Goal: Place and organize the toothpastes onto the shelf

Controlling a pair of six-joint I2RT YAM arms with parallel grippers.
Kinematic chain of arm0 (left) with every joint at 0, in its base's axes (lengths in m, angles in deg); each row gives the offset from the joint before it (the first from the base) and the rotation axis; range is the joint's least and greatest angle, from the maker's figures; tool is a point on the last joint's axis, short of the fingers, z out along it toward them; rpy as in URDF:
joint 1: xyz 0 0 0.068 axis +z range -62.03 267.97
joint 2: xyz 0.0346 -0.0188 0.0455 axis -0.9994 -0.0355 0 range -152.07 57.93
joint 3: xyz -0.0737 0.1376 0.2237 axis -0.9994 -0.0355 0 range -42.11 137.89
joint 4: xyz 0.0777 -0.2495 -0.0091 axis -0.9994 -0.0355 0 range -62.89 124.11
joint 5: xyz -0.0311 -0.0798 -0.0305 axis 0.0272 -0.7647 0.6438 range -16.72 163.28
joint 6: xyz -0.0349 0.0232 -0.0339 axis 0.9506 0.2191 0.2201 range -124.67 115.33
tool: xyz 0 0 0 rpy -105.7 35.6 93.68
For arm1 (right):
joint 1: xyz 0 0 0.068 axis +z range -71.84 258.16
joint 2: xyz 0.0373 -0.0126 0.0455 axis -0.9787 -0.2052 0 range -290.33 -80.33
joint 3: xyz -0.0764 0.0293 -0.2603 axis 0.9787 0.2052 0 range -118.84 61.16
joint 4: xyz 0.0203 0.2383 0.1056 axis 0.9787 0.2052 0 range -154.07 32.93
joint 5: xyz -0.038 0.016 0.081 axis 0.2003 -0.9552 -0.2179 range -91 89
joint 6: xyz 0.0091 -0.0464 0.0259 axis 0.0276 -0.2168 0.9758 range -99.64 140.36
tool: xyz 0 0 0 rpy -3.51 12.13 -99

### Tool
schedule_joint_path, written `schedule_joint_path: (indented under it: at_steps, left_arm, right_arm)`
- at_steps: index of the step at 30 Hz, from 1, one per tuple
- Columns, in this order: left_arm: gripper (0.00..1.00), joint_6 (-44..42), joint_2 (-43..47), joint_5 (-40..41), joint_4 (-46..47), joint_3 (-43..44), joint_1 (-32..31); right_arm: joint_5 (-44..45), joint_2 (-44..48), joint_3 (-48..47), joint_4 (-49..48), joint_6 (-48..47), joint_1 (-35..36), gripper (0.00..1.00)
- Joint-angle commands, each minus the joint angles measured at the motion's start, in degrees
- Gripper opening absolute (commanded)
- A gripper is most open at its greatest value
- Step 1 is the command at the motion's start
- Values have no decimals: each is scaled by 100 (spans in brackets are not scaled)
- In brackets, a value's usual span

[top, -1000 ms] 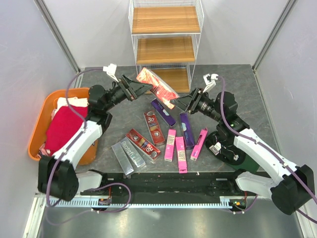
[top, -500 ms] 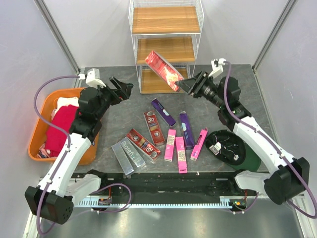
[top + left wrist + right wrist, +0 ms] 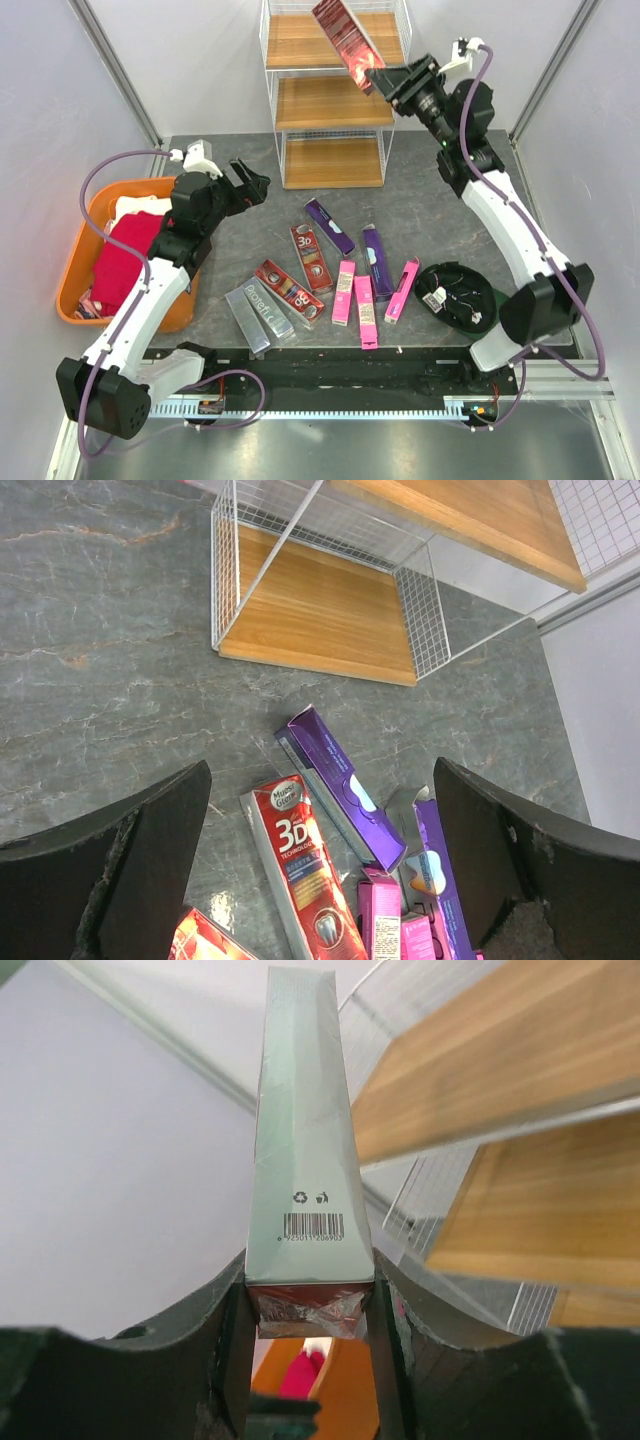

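My right gripper (image 3: pixel 378 78) is shut on the end of a red toothpaste box (image 3: pixel 343 32), which it holds raised and slanted in front of the top tier of the shelf (image 3: pixel 335 100). The right wrist view shows this box (image 3: pixel 305 1140) clamped between both fingers of the right gripper (image 3: pixel 308 1300), silver barcode side up, with the shelf (image 3: pixel 500 1060) just to its right. Several toothpastes lie on the table: purple (image 3: pixel 329 226), red (image 3: pixel 311 257), silver (image 3: pixel 258 315) and pink (image 3: pixel 366 310). My left gripper (image 3: pixel 252 185) hovers open and empty above them (image 3: pixel 320 780), over a red box (image 3: pixel 300 870).
An orange tub (image 3: pixel 85 240) holding a red cloth (image 3: pixel 125 255) sits at the table's left edge. An upturned black cap with a green brim sits at the right. Grey walls close in both sides, and the shelf stands at the back.
The right arm has lifted the red box higher, up to the shelf's top tier. The left gripper has drawn back leftwards from the box and stays open.
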Motion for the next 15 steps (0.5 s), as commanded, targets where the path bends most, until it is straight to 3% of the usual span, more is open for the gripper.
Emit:
schedule_joint_path:
  at_steps: [1, 6, 15]
  left_arm:
    - [100, -112, 74, 13, 19, 125, 28]
    - [100, -120, 259, 127, -25, 46, 19]
    - [100, -103, 320, 154, -52, -24, 19]
  right_arm:
    - [864, -587, -997, 61, 489, -75, 17]
    - [1514, -1168, -1551, 148, 929, -101, 17]
    - [2499, -1423, -1605, 87, 1334, -119, 18]
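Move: The red toothpaste box is already in the right hand. The top shelf it is being carried to has its middle about 21 cm ahead, 7 cm to the left and some 8 cm below that hand. The shelf's right wire guard stands about 20 cm ahead, 7 cm to the right and 4 cm below; the middle shelf lies under the top one, some 22 cm below the hand. From the left hand, the top shelf is roughly 31 cm ahead, 16 cm right and 12 cm higher. The red toothpaste box, still pinched by one end, is carried far end first in over the top shelf: the right hand reaches about 10 cm forward, drifting a little to the right and easing to a stop. On the way the wrist swings some 15 degrees clockwise, tips down about 10 and rolls its left side up, lining the box up more with the shelf's depth; the fingers keep their hold. ##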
